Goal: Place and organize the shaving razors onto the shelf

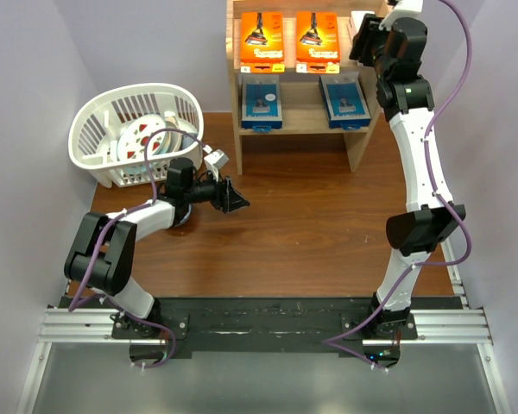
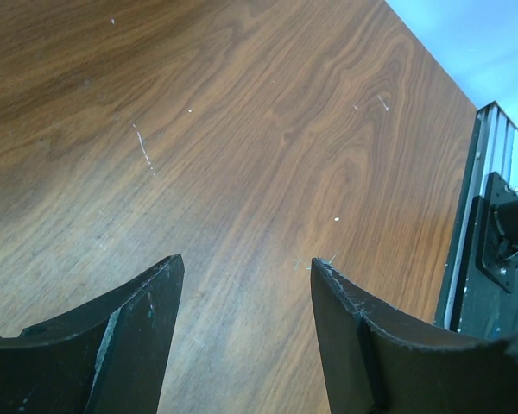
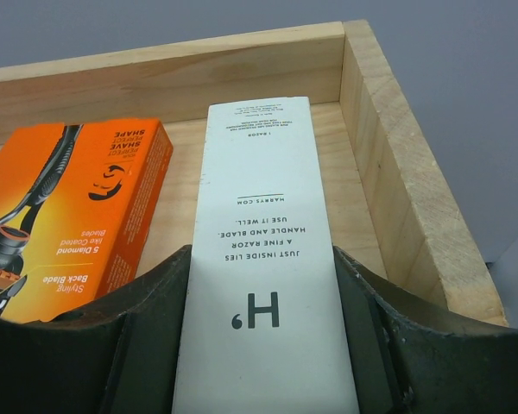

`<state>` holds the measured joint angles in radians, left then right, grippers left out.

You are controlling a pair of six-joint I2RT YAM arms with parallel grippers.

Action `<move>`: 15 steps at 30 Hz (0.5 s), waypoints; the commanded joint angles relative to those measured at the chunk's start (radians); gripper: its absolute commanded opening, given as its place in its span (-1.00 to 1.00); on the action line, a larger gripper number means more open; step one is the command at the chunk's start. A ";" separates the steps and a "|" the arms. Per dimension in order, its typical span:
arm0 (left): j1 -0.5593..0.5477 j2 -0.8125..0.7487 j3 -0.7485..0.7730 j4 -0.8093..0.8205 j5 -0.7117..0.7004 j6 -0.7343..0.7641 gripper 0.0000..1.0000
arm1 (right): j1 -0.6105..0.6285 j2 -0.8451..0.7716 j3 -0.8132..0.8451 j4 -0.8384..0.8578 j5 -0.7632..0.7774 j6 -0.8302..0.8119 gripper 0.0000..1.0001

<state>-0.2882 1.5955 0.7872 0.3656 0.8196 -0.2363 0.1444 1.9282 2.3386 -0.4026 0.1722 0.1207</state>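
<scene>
The pine shelf (image 1: 361, 142) stands at the back of the table. On its top tier lie two orange razor packs (image 1: 262, 41) (image 1: 317, 40), and on the lower tier two blue ones (image 1: 262, 102) (image 1: 343, 99). My right gripper (image 1: 369, 36) is over the top tier's right end, shut on a white razor box (image 3: 259, 190). That box lies lengthwise between an orange pack (image 3: 69, 207) and the shelf's side wall (image 3: 397, 172), and whether it rests on the board I cannot tell. My left gripper (image 1: 239, 200) hovers low over the table (image 2: 242, 129), open, with nothing in it.
A white slotted basket (image 1: 134, 90) holding several round red-and-white items sits at the back left, just behind my left arm. The black mounting rail (image 2: 488, 224) runs along the near table edge. Lilac walls close in both sides.
</scene>
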 commanded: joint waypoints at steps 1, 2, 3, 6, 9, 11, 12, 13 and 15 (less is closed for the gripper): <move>0.004 0.009 0.004 0.053 0.013 -0.014 0.31 | -0.005 -0.002 0.033 0.004 0.016 0.011 0.18; 0.004 0.009 0.006 0.053 0.015 -0.014 0.31 | -0.005 0.008 0.034 0.007 0.010 0.007 0.18; 0.004 0.009 0.006 0.052 0.013 -0.014 0.31 | -0.006 0.011 0.039 0.010 0.010 0.004 0.18; 0.004 0.009 0.007 0.050 0.012 -0.015 0.31 | -0.005 0.017 0.054 0.013 -0.003 -0.006 0.28; 0.003 0.009 0.007 0.047 0.012 -0.012 0.31 | -0.006 -0.004 0.056 0.025 -0.054 -0.026 0.52; 0.004 0.007 0.007 0.044 0.013 -0.012 0.31 | -0.006 -0.024 0.059 0.039 -0.072 -0.035 0.67; 0.004 0.007 0.009 0.041 0.013 -0.012 0.31 | -0.005 -0.046 0.060 0.044 -0.080 -0.038 0.75; 0.004 0.009 0.010 0.038 0.016 -0.011 0.31 | -0.005 -0.060 0.065 0.047 -0.074 -0.035 0.96; 0.003 0.007 0.018 0.024 0.023 -0.009 0.31 | -0.006 -0.090 0.067 0.045 -0.047 -0.027 0.97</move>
<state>-0.2882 1.6028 0.7872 0.3752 0.8196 -0.2451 0.1486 1.9343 2.3547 -0.4004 0.1089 0.1066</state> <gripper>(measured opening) 0.655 0.963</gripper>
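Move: The white razor box sits on the top shelf between the right hand's fingers, its middle about 2 cm ahead of that hand and about 1 cm below it. The nearer orange razor box lies roughly 10 cm to the left and 2 cm ahead, and the second orange box some 23 cm left and 2 cm ahead; the shelf's right side wall is about 5 cm right, level fore and aft. From the left hand, the white box is roughly 24 cm ahead, 33 cm right and 35 cm higher. The right hand first holds still around the white razor box, then opens its fingers from a bit over half to nearly fully wide, so that the left finger comes off the box and ends up against the side of the nearer orange box. As they spread, the hand slides about 1.5 cm left towards that orange box and turns some 5 degrees counter-clockwise, staying at nearly the same depth and height, with the right finger still close along the white box's right side. ##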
